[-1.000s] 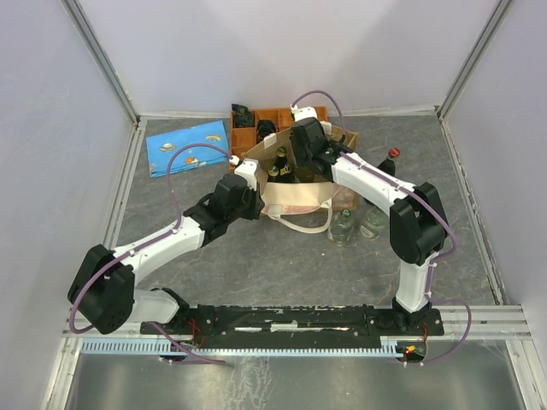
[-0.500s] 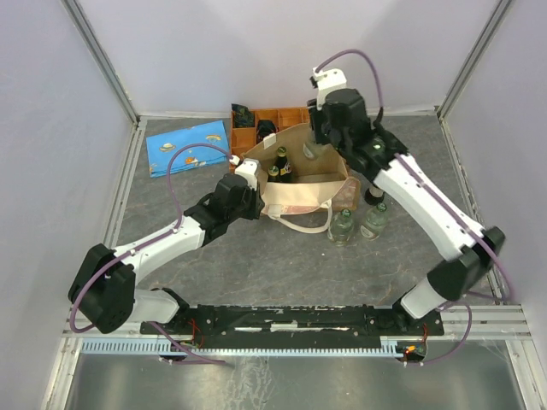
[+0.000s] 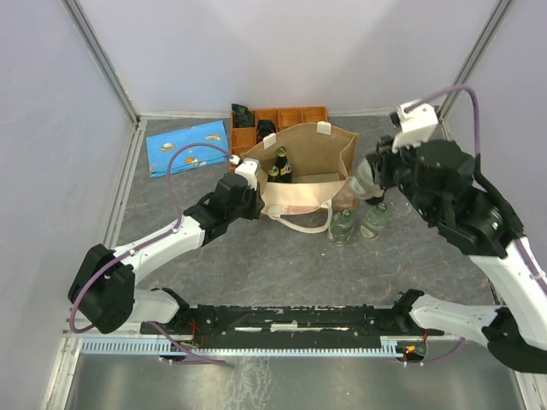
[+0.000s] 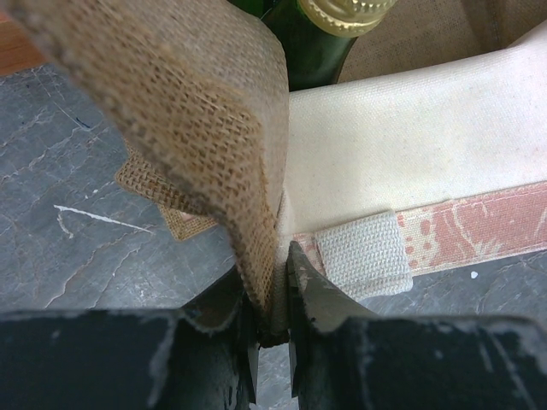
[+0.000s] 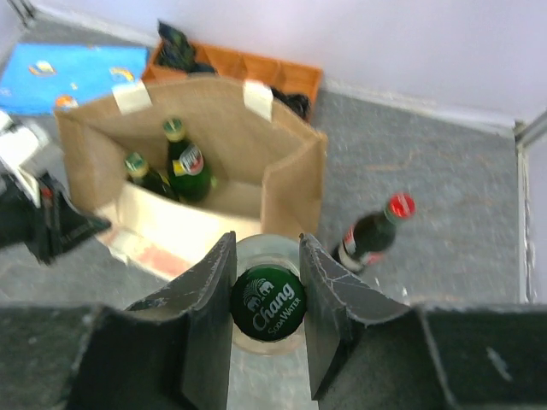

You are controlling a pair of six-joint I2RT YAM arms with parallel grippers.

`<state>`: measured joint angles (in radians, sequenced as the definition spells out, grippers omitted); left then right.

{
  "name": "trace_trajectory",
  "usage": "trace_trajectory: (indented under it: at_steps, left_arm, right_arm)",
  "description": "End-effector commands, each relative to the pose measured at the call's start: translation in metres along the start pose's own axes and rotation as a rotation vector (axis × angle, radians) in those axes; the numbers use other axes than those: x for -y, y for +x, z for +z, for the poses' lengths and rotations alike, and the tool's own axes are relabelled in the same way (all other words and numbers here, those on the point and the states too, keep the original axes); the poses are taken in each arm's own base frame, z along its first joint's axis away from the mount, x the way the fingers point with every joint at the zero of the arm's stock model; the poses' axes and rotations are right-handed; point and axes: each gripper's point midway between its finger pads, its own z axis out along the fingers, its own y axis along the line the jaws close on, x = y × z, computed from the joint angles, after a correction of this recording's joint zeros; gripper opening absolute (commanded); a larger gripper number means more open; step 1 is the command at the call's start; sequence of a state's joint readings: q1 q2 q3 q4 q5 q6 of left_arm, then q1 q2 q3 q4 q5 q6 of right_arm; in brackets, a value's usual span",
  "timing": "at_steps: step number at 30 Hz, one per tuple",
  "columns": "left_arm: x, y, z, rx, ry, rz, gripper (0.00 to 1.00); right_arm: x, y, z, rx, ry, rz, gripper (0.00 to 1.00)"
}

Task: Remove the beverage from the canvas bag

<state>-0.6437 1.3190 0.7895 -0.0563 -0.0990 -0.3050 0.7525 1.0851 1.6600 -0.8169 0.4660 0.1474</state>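
The tan canvas bag stands open at the back of the table, with two green bottles inside. My left gripper is shut on the bag's left edge; in the left wrist view the burlap and cream fabric sits pinched between the jaws of that gripper. My right gripper is raised high to the right of the bag and shut on a clear bottle. In the right wrist view the gripper clamps the neck under a green Chang cap, above the bag's right wall.
Two clear bottles stand on the table in front of the bag's right end. A dark bottle with a red cap stands right of the bag. An orange compartment tray and a blue packet lie behind.
My right gripper has lifted the clear bottle out of the bag, risen, and swung to the right. The left gripper has kept its hold on the bag.
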Motion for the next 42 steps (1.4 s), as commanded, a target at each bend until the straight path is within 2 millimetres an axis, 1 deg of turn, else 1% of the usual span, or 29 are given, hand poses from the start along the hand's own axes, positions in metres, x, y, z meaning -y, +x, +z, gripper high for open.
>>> trace_trajectory:
  at_steps: [1, 4, 5, 8, 14, 16, 21, 28, 37, 42]
  left_arm:
    - [-0.007, 0.001, -0.006, -0.029, -0.035, 0.028, 0.03]
    - [-0.008, 0.006, -0.006, -0.041, -0.040, 0.027, 0.03]
    - [-0.009, 0.007, -0.006, -0.047, -0.042, 0.025, 0.03]
    - [-0.010, 0.009, -0.008, -0.052, -0.047, 0.015, 0.03]
    - [-0.011, 0.011, -0.009, -0.051, -0.053, 0.000, 0.03]
    - [-0.011, 0.009, -0.008, -0.048, -0.058, -0.001, 0.03]
    - [-0.009, 0.004, -0.005, -0.044, -0.054, 0.002, 0.03]
    - [-0.008, 0.005, -0.003, -0.052, -0.048, 0.006, 0.03]
    - [-0.007, 0.008, -0.007, -0.047, -0.043, -0.018, 0.03]
    - [-0.008, 0.008, -0.007, -0.047, -0.045, -0.014, 0.03]
  right_arm:
    - [0.019, 0.019, -0.028, 0.022, 0.041, 0.068, 0.00]
    - [0.030, 0.048, -0.039, -0.022, 0.065, 0.071, 0.00]
    - [0.032, 0.061, -0.040, -0.048, 0.071, 0.065, 0.00]
    - [0.037, 0.087, -0.043, -0.080, 0.090, 0.071, 0.00]
    - [0.028, 0.141, -0.030, -0.115, 0.074, 0.114, 0.00]
    - [0.027, 0.155, -0.026, -0.110, 0.075, 0.142, 0.00]
    - [0.022, 0.184, -0.017, -0.086, 0.065, 0.192, 0.00]
    - [0.009, 0.210, -0.001, -0.109, 0.037, 0.220, 0.00]
    - [0.009, 0.223, 0.011, -0.116, 0.058, 0.175, 0.00]
    - [0.003, 0.233, 0.021, -0.136, 0.052, 0.167, 0.00]
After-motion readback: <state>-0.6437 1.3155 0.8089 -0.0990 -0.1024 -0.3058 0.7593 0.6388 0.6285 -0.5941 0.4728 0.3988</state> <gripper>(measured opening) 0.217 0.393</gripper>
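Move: The right gripper holds the clear Chang bottle by its neck. The free table spot for it is about 5 cm back, 3 cm right and some 43 cm below. Two standing Chang bottles flank that spot farther out, one 1 cm ahead and 2 cm left of the hand, the other 3 cm ahead, 8 cm right. The cola bottle stands 15 cm ahead, 9 cm right; the canvas bag 18 cm ahead, 12 cm left. From the left gripper, the spot is some 28 cm right, 8 cm back. Lower the right gripper about 27 cm with the Chang bottle still pinched by its neck, drawing back and right some 6 cm early on, then easing forward and left a couple of centimetres near the bottom. Tip the fingers down nearly 20 degrees and bring the bottle down just behind the two standing Chang bottles. Keep the left gripper still, pinching the bag's side edge. ##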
